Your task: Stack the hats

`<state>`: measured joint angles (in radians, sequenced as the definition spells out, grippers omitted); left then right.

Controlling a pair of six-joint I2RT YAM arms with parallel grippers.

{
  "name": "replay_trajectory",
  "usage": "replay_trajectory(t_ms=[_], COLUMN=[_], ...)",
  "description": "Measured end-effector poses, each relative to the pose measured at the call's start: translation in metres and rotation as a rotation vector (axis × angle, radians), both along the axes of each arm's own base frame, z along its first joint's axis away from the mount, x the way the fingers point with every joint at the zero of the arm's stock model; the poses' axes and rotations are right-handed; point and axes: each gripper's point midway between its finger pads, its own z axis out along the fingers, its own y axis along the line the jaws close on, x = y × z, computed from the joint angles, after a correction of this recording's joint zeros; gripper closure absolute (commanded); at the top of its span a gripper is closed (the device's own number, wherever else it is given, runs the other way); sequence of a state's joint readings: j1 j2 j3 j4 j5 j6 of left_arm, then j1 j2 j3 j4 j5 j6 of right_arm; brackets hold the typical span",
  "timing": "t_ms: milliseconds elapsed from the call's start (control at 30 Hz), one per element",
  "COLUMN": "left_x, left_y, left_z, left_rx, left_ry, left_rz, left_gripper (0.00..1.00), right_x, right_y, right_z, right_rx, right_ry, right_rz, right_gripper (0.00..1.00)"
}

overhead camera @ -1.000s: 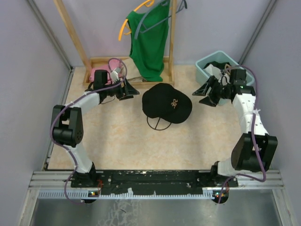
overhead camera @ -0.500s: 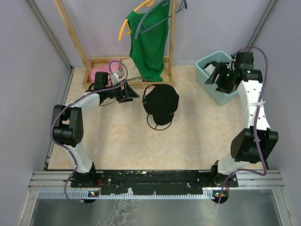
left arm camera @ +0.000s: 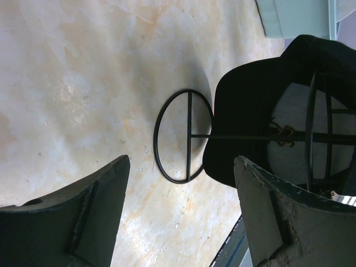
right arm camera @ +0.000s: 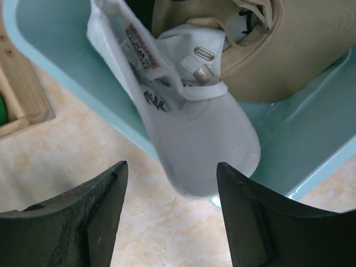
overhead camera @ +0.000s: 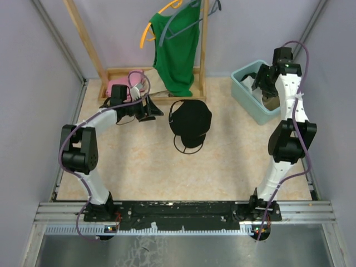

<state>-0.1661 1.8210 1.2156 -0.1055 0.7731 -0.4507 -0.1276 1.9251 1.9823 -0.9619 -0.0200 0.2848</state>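
Observation:
A black hat (overhead camera: 190, 118) sits on a black wire stand (overhead camera: 190, 146) mid-table; in the left wrist view this black hat (left arm camera: 250, 105) hangs over the stand's ring base (left arm camera: 183, 136). My left gripper (overhead camera: 157, 109) hovers just left of it, open (left arm camera: 182, 164), nothing between its jaws. My right gripper (overhead camera: 266, 84) is over the teal bin (overhead camera: 245, 101), open (right arm camera: 171, 166) and empty. Just beyond its tips a white hat (right arm camera: 194, 128) droops over the bin's rim (right arm camera: 67, 61), lying partly on a tan hat (right arm camera: 300, 50).
A wooden rack (overhead camera: 92, 53) stands at the back with a green shirt (overhead camera: 177, 50) on an orange hanger (overhead camera: 149, 30). A pink cloth (overhead camera: 119, 88) lies at the rack's foot behind the left gripper. Grey walls close in both sides.
The right arm has swung away from the black hat back to the bin. The hat now sits squarely on the stand and looks narrower. The left arm has barely moved.

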Motion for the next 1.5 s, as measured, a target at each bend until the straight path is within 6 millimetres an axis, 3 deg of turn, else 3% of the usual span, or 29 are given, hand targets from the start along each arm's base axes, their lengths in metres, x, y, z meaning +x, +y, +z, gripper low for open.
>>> replay_trajectory(t_ms=[233, 433, 600, 800, 967, 1100, 1267, 1500], left_x=[0.012, 0.012, 0.011, 0.011, 0.011, 0.01, 0.01, 0.009], left_y=[0.002, 0.005, 0.005, 0.005, 0.005, 0.005, 0.005, 0.005], left_z=[0.021, 0.023, 0.023, 0.023, 0.024, 0.025, 0.024, 0.024], left_rx=[0.002, 0.005, 0.008, 0.009, 0.009, 0.009, 0.009, 0.01], left_ry=[-0.055, -0.06, -0.059, -0.062, -0.063, -0.065, -0.062, -0.061], left_rz=[0.007, 0.01, 0.008, 0.006, 0.006, 0.006, 0.006, 0.006], left_gripper=[0.18, 0.17, 0.18, 0.17, 0.17, 0.17, 0.17, 0.17], right_x=[0.004, 0.003, -0.015, -0.031, -0.03, -0.031, -0.03, -0.015], right_y=[-0.011, -0.015, -0.015, -0.017, -0.015, -0.013, -0.015, -0.008], right_z=[-0.018, -0.025, -0.054, -0.066, -0.063, -0.053, -0.036, 0.009], right_rx=[-0.051, -0.073, -0.088, -0.106, -0.109, -0.113, -0.119, -0.089], right_ry=[0.055, 0.063, 0.116, 0.124, 0.108, 0.086, 0.05, -0.06], right_rz=[-0.01, -0.02, -0.027, -0.04, -0.038, -0.038, -0.04, -0.017], right_gripper=[0.67, 0.63, 0.61, 0.71, 0.81, 0.96, 0.93, 0.94])
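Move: The white hat lies in the blue bin about 9 cm below the right hand, roughly level with it fore and aft and 1 cm to its left. The beige hat is some 3 cm ahead, 6 cm right and 10 cm below; the black hat sits on the stand about 25 cm left, 13 cm back, near hand height. From the left hand, the white hat is about 38 cm right, 8 cm ahead, nearly level in height. Right hand sinks back, down about 7 cm, pinches the white hat, then lifts about 7; left rises 2. ##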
